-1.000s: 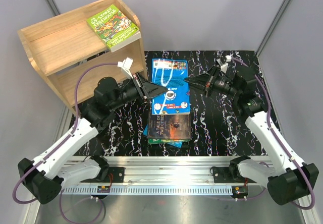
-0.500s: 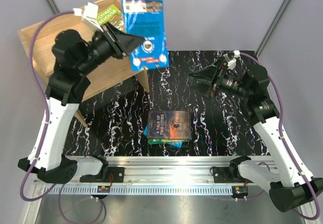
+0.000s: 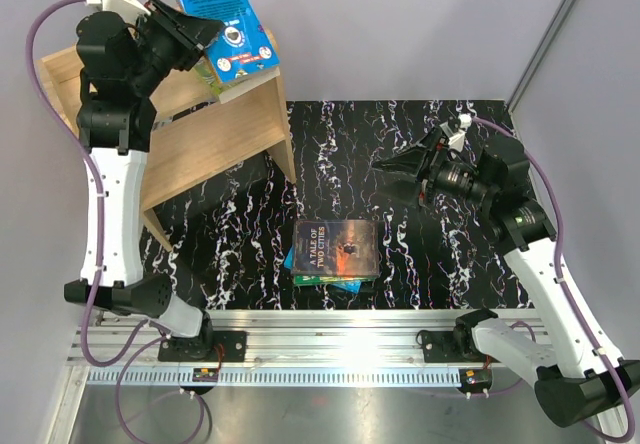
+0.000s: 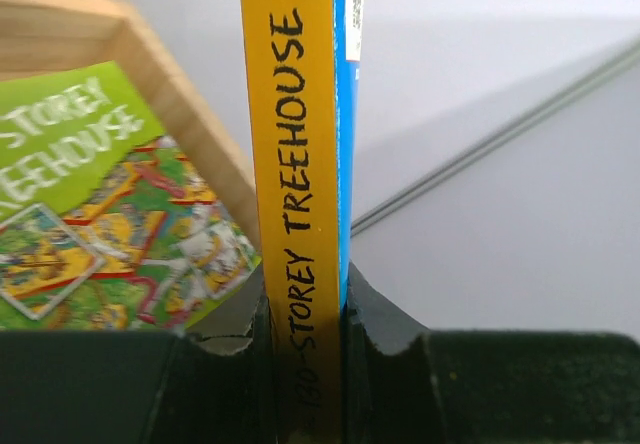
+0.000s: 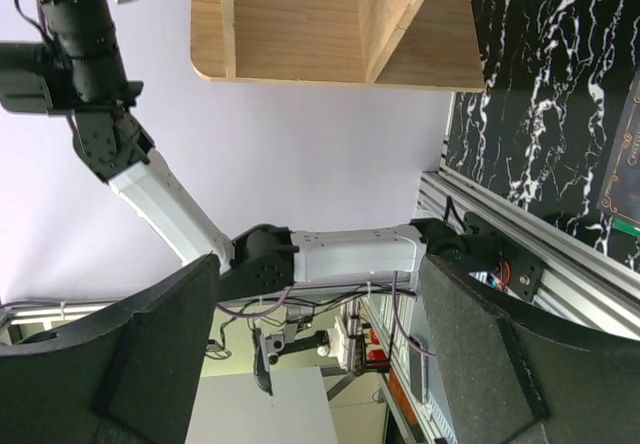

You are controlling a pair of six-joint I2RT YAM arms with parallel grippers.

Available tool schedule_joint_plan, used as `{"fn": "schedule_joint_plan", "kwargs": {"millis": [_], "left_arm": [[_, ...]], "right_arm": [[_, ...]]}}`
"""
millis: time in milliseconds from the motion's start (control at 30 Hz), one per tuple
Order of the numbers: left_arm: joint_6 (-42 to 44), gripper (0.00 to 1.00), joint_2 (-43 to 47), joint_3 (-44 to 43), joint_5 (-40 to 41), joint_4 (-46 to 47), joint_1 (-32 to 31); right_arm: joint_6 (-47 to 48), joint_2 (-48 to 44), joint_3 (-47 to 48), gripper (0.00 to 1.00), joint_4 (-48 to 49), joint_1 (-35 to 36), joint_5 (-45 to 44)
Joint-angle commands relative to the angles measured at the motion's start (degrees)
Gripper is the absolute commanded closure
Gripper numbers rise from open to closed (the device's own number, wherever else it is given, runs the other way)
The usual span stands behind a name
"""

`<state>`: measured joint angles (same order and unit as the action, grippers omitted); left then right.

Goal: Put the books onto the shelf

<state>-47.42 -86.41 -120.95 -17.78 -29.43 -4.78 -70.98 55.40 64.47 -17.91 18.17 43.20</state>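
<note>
My left gripper [image 3: 200, 32] is raised over the top of the wooden shelf [image 3: 205, 139], shut on a blue book [image 3: 228, 14]. In the left wrist view its yellow "Treehouse" spine [image 4: 295, 154] stands clamped between the jaws of the left gripper [image 4: 305, 314]. A green Treehouse book [image 4: 90, 214] lies on the shelf's top tier, mostly hidden in the top view. The brown "A Tale of Two Cities" [image 3: 337, 247] tops a small stack on the black table, with a green book's edge [image 3: 322, 280] under it. My right gripper [image 3: 388, 176] hovers open and holds nothing, up and to the right of the stack.
The table [image 3: 450, 264] is black marbled, with a metal rail [image 3: 330, 344] along its near edge. Grey walls close in at the back and sides. In the right wrist view the shelf [image 5: 300, 24] and the left arm's white link [image 5: 350, 254] show between the open fingers [image 5: 160, 364].
The left arm has lifted the blue book off the stack and swung it up and left over the shelf. The right gripper has opened and drawn back slightly right.
</note>
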Motion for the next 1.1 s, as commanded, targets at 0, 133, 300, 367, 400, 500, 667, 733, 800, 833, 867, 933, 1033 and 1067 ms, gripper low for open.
{"fn": "schedule_joint_plan", "kwargs": {"millis": [0, 133, 300, 367, 400, 500, 667, 733, 800, 833, 867, 933, 1033, 1067], "left_arm": [[-3.7, 1.0, -1.7, -4.2, 0.3, -0.8, 2.1], [-5.3, 1.0, -1.4, 0.4, 1.2, -3.2, 2.8], [-5.6, 0.87, -4.0, -1.5, -0.3, -7.3, 3.3], [-5.6, 0.73, -4.9, -2.5, -0.2, -8.5, 3.6], [-5.6, 0.64, -5.0, -2.6, -0.2, -8.6, 3.7], [-5.8, 0.01, -5.3, -3.1, -0.9, -8.3, 4.6], [-8.0, 0.01, -8.8, -5.3, -5.8, -7.0, 7.1], [-8.6, 0.01, -10.5, -10.5, -6.7, -9.7, 7.4], [-8.0, 0.01, -12.7, -15.2, -5.9, -12.9, 7.6], [-7.2, 0.01, -13.0, -18.3, -5.3, -15.7, 7.6], [-6.7, 0.01, -12.9, -19.1, -3.2, -17.1, 7.7], [-5.4, 0.01, -10.9, -18.1, -1.0, -17.9, 7.7], [-3.7, 0.01, -8.2, -15.9, 1.7, -15.9, 7.7], [-3.0, 0.01, -7.9, -16.0, 2.4, -15.9, 7.8]], "right_arm": [[2.7, -1.0, 0.7, 0.13, -1.9, 0.4, 1.2], [3.9, -0.4, 1.2, 0.13, -3.5, 0.3, 1.3], [4.3, 1.7, 2.2, 0.13, -3.7, 0.1, 2.1], [4.3, 2.1, 2.3, 0.13, -3.6, 0.2, 2.3], [4.2, 2.5, 2.3, 0.13, -3.4, 0.1, 2.5], [4.1, 3.0, 2.3, 0.14, -3.0, 0.0, 2.8], [4.1, 3.3, 2.2, 0.14, -2.7, 0.1, 2.9], [4.0, 3.1, 1.6, 0.14, -2.6, -0.1, 3.1], [3.9, 2.8, 1.2, 0.13, -2.6, 0.0, 3.0], [3.8, 2.7, 0.8, 0.14, -2.7, -0.1, 3.0], [3.7, 2.4, 0.7, 0.13, -2.5, 0.0, 3.0], [3.6, 2.2, 0.0, 0.14, -2.1, -0.1, 2.9], [3.4, 1.9, -0.6, 0.14, -2.0, -0.1, 2.9], [3.4, 1.9, -0.7, 0.14, -1.9, -0.1, 2.9]]}}
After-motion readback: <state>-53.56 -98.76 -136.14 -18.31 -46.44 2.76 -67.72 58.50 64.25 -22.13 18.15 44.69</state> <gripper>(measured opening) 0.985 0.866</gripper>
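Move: The left hand holds the blue book by its spine above the shelf unit. The green book it is being taken to lies on the top board about 5 cm ahead of the hand, 3 cm to its right and 9 cm below. The right side panel is some 3 cm farther out and 6 cm right of the green book; the back rail stands about 9 cm beyond it and 4 cm left. From the right hand, the green book lies some 21 cm ahead, 30 cm left and 7 cm higher. Down about 6 cm and forward 3 to 4, the left hand tips its fingers down some 15 degrees and lowers the blue book towards the green one. It then opens wide, lets go, lifts a couple of centimetres and shifts forward and left, ending beside the spine. The empty right hand sinks about 3 cm, fingers staying open. ##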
